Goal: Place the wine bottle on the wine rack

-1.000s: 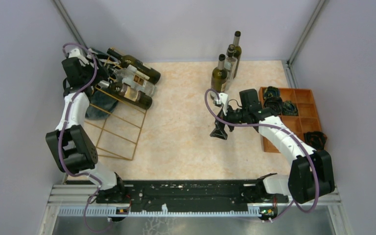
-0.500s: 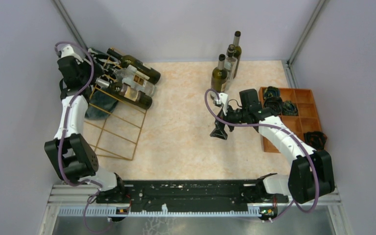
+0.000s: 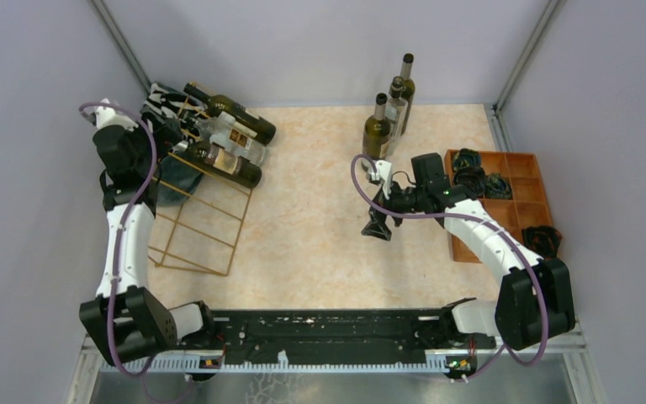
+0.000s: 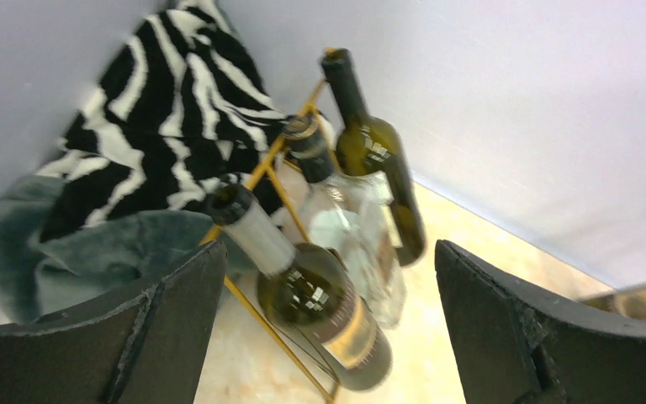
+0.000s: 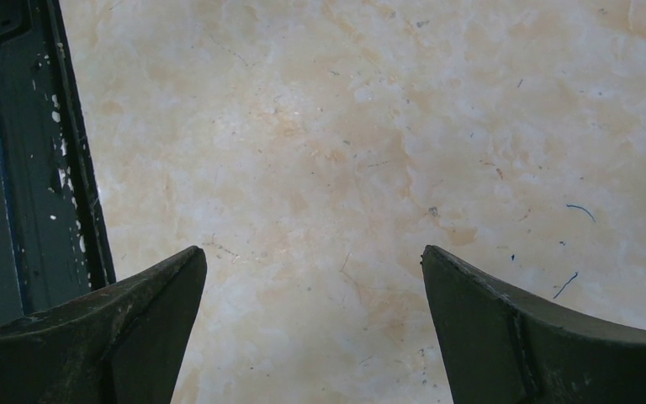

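The gold wire wine rack (image 3: 198, 227) leans at the left by the wall, and its wires (image 4: 262, 171) also show in the left wrist view. Three wine bottles lie on its upper cells: a dark labelled one (image 4: 324, 303), a clear one (image 4: 345, 227) and a green one (image 4: 378, 160). My left gripper (image 3: 158, 133) hovers open just off their necks, holding nothing. Three more wine bottles (image 3: 377, 126) stand upright at the back centre. My right gripper (image 3: 378, 227) hangs open over bare tabletop, its jaws (image 5: 311, 250) empty.
A zebra-striped cloth (image 4: 160, 126) and a grey-green cloth (image 3: 168, 189) lie behind and under the rack in the left corner. An orange-brown compartment tray (image 3: 521, 164) with black items sits at the right. Grey walls close in left, back and right.
My left arm has risen a little at the rack, its gripper staying open. The bottles and the right arm have not moved.
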Available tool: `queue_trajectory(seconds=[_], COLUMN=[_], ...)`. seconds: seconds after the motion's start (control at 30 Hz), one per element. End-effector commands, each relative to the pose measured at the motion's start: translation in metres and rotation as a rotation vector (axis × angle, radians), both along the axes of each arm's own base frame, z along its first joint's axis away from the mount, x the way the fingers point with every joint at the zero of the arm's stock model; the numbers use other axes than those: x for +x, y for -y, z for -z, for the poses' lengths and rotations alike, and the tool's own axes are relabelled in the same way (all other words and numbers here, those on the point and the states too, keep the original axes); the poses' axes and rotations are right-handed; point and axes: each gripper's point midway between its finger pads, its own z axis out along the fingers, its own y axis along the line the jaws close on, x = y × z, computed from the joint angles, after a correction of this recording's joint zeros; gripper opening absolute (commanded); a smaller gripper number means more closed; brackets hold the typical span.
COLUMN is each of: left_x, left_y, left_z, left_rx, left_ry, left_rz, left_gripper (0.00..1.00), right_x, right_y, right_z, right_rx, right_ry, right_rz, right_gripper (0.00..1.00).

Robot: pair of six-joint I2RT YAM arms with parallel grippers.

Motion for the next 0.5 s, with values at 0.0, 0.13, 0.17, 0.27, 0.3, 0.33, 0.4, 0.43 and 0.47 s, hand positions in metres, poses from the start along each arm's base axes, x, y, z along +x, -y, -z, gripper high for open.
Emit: queue_trajectory(seconds=[0.0, 0.13, 0.17, 0.27, 0.3, 0.33, 0.4, 0.43, 0.47], left_x=[-0.019, -0.044, -0.052, -0.074, -0.082, -0.088, -0.103, -0.109, -0.115], left_y=[0.040, 0.078, 0.089, 0.119, 0.127, 0.134, 0.149, 0.155, 0.160], left_z=[-0.036, -0.039, -0.040, -0.039, -0.039, -0.038, -0.035, -0.034, -0.032], left_rx=[-0.059, -0.095, -0.102, -0.130, -0.145, -0.162, -0.200, -0.214, -0.234], left_ry=[0.148, 0.193, 0.204, 0.223, 0.222, 0.215, 0.200, 0.196, 0.191], left_rz=[0.171, 0.353, 0.406, 0.564, 0.609, 0.650, 0.733, 0.772, 0.802], left_gripper=[0.99, 0.99, 0.99, 0.99, 0.99, 0.99, 0.99, 0.99, 0.99], right_x=[-0.002, -0.004, -0.004, -0.004, -0.005, -0.004, -0.003, -0.002, -0.002], right_y=[-0.002, 0.000, 0.001, 0.004, 0.005, 0.006, 0.009, 0.011, 0.012], right_z=[-0.012, -0.011, -0.011, -0.012, -0.012, -0.012, -0.011, -0.012, -0.011], right_rx=[0.012, 0.010, 0.011, 0.018, 0.019, 0.020, 0.020, 0.020, 0.023], right_ry=[0.066, 0.076, 0.077, 0.079, 0.080, 0.080, 0.084, 0.086, 0.084], right_rz=[-0.032, -0.047, -0.048, -0.052, -0.052, -0.051, -0.050, -0.046, -0.044], right_gripper=[0.98, 0.98, 0.98, 0.98, 0.98, 0.98, 0.98, 0.98, 0.98])
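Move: The nearest standing green bottle, next still off the rack, stands roughly 52 cm to the left hand's right and 12 cm ahead, its middle some 17 cm lower. The clear bottle is about 6 cm beyond it and 4 cm farther right, the rear dark bottle 11 cm beyond and 7 cm right. The newly racked green bottle lies about 12 cm to the left hand's right, 5 cm ahead, 17 cm below. From the right hand the standing green bottle is some 25 cm straight ahead at its own height. The left hand, empty and wide open, draws away from the far left end of the rack, sweeping about 12 cm to the right and 8 cm back while rising a couple of centimetres early on, then staying level above the rack. The wrist swings some 30 degrees clockwise as it goes, the fingers tipping up and rolling about 10 degrees each, left side down, so the open gripper comes round from the racked bottles towards the standing ones. ##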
